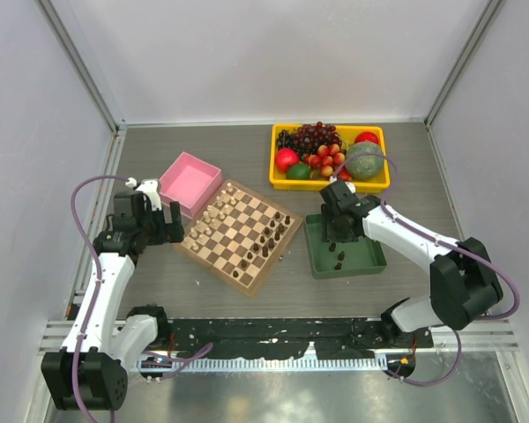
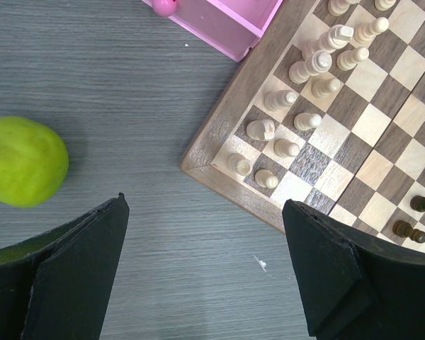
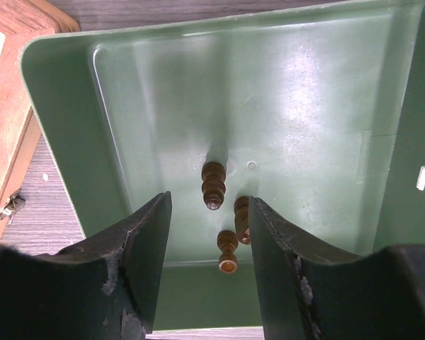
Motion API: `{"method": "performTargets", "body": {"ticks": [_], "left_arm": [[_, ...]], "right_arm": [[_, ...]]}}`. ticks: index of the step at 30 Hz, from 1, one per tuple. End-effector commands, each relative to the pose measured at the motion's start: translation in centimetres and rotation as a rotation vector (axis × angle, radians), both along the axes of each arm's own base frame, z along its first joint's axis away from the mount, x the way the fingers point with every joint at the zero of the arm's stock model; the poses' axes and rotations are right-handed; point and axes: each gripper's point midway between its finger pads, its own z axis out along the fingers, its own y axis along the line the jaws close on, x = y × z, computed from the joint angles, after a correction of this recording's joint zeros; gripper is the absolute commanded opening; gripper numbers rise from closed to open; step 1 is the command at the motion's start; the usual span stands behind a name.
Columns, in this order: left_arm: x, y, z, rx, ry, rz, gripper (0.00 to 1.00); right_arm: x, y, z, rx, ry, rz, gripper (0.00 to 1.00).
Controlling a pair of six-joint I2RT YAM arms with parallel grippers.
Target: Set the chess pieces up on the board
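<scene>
The wooden board (image 1: 240, 236) lies at the table's middle. Cream pieces stand on its left side, and several dark chess pieces (image 1: 263, 243) stand along its right side. More dark chess pieces lie in the green tray (image 1: 368, 261) to the right of the board. My right gripper (image 3: 208, 207) hangs low over that tray, jaws partly open. Three dark pieces lie below it: one (image 3: 213, 185) between the fingers, one (image 3: 227, 252) nearer, and one (image 3: 241, 219) against the right finger. None is clamped. My left gripper (image 2: 205, 212) is open over bare table beside the board's corner (image 2: 219, 152).
A pink box (image 1: 190, 182) stands behind the board's left corner. A yellow bin (image 1: 375, 183) of fruit sits at the back right. In the left wrist view a green fruit (image 2: 21, 161) lies on the table left of the fingers.
</scene>
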Motion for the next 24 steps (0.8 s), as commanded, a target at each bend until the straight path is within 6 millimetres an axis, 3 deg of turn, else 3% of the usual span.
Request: {"method": "performTargets", "body": {"ticks": [1,8,24], "left_arm": [[0.8,0.1,1.7,0.016,-0.048,-0.01,0.99],[0.8,0.1,1.7,0.017,-0.046,-0.009,0.99],[0.8,0.1,1.7,0.016,-0.048,-0.01,0.99]], "right_arm": [[0.5,1.0,0.7,0.007,-0.004,0.03,0.52],[0.2,1.1,-0.1,-0.001,0.026,0.033,0.42],[0.5,1.1,-0.8,-0.014,0.033,0.023,0.33]]}}
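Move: The upright dark chess piece in the green tray stands almost straight under the right hand, about 1 cm back and 3 cm below. Two other dark pieces lie close by: one roughly 2 cm right and 2 cm back of it, the other 1 cm right and 4 cm back. The chess board's middle is some 22 cm to the right hand's left, 2 cm ahead. From the left hand the upright piece is about 36 cm right, level, 10 cm lower. Down towards the upright dark piece in the green tray goes the right hand, sinking about 2 cm and easing back roughly 1 cm, slowing to rest with its fingertips around the piece's head. The fingers tip a few degrees steeper and narrow from about half open to a third, one on each side of the piece; no grip on it can be seen yet. ##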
